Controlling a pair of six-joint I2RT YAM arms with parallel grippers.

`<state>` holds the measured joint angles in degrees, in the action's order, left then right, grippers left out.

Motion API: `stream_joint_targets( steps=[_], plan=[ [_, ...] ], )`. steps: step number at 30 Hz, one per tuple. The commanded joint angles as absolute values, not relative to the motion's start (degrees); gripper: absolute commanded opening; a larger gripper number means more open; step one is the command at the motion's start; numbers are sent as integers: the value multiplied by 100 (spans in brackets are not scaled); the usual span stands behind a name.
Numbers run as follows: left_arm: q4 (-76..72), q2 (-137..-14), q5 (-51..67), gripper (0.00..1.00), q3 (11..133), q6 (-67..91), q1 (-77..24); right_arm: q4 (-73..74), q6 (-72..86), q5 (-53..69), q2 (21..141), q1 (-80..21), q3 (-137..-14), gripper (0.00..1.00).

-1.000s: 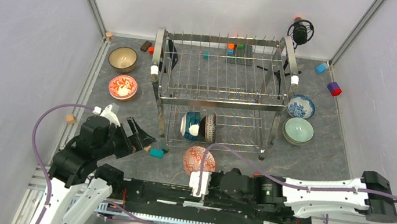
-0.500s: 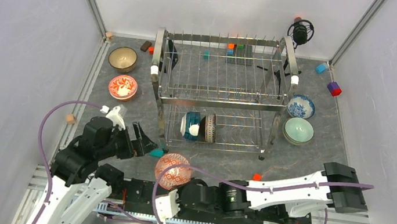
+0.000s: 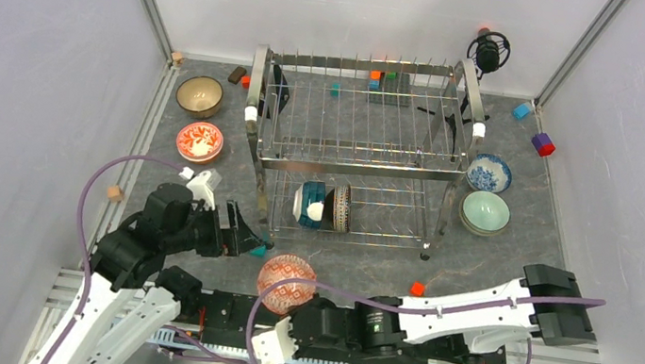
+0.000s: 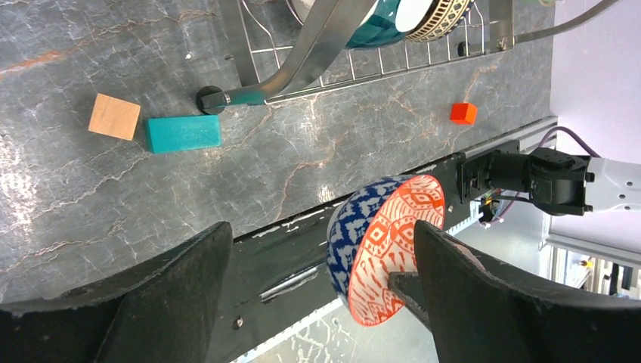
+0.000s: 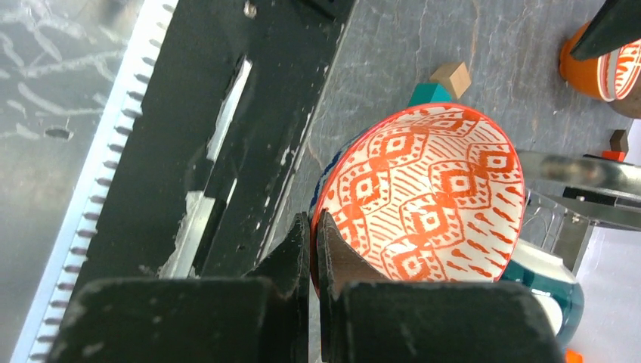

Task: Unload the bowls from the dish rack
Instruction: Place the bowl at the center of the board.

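Note:
My right gripper (image 3: 296, 305) is shut on the rim of a bowl (image 3: 286, 283), red-and-white patterned inside and blue patterned outside, and holds it on edge above the table's near edge. The right wrist view shows both fingers (image 5: 314, 227) pinching that rim (image 5: 431, 197). My left gripper (image 3: 240, 231) is open just left of it. In the left wrist view the held bowl (image 4: 385, 246) hangs between the wide fingers (image 4: 319, 231), close to the right one. The dish rack (image 3: 356, 153) keeps a teal bowl (image 3: 311, 204) and a patterned bowl (image 3: 341, 207) upright on its lower tier.
On the table stand a brown-gold bowl (image 3: 199, 95) and an orange bowl (image 3: 200, 141) at left, and a blue-and-white bowl (image 3: 489, 173) and a pale green bowl (image 3: 485, 212) at right. Small blocks lie about: teal (image 3: 258, 250), orange (image 3: 417, 288), tan (image 3: 115, 193). A black microphone (image 3: 488, 51) stands at the back right.
The right arm has carried the patterned bowl left and toward the near edge. The left gripper has moved right, closer to the bowl, still open.

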<state>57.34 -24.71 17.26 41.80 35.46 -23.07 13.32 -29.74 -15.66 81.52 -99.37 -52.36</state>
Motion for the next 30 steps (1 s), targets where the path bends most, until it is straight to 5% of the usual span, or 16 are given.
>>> stream_joint_targets(
  steps=[1,14,30],
  plan=[
    [5481,-2634,1969,94,4152,3265,-2411,1186,-2828,-1730,7570,-9973,-4907,0],
    [5293,-2449,1453,100,3952,3909,-2599,853,-2128,-2118,6847,-9965,-3742,0],
    [5587,-2183,-692,100,4137,5002,-2602,39,-1730,-1975,6882,-9408,-3221,0]
  ],
)
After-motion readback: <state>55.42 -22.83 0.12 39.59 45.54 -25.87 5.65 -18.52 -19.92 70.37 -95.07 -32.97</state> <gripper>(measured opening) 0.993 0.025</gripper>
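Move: The right hand holds the orange-and-blue patterned bowl by its rim. Its likely spot, the open board before the rack, lies about 8 cm ahead, 8 to the right and 11 below. The teal block is roughly 9 cm ahead and 9 left; in the rack some 20 cm ahead, the teal bowl stands straight ahead, the black bowl 7 right, both about 6 below. From the left hand the spot is about 4 cm back, 16 right, 16 below. Rightward and sinking, then forward, the right arm carries the patterned bowl towards the open board before the rack: some 7 cm right, 5 down, 4 forward, turning about 15 degrees clockwise, fingers still shut on the rim. The left hand, empty and open, hovers, then late on draws away forward and left about 4 cm, turning counter-clockwise. ##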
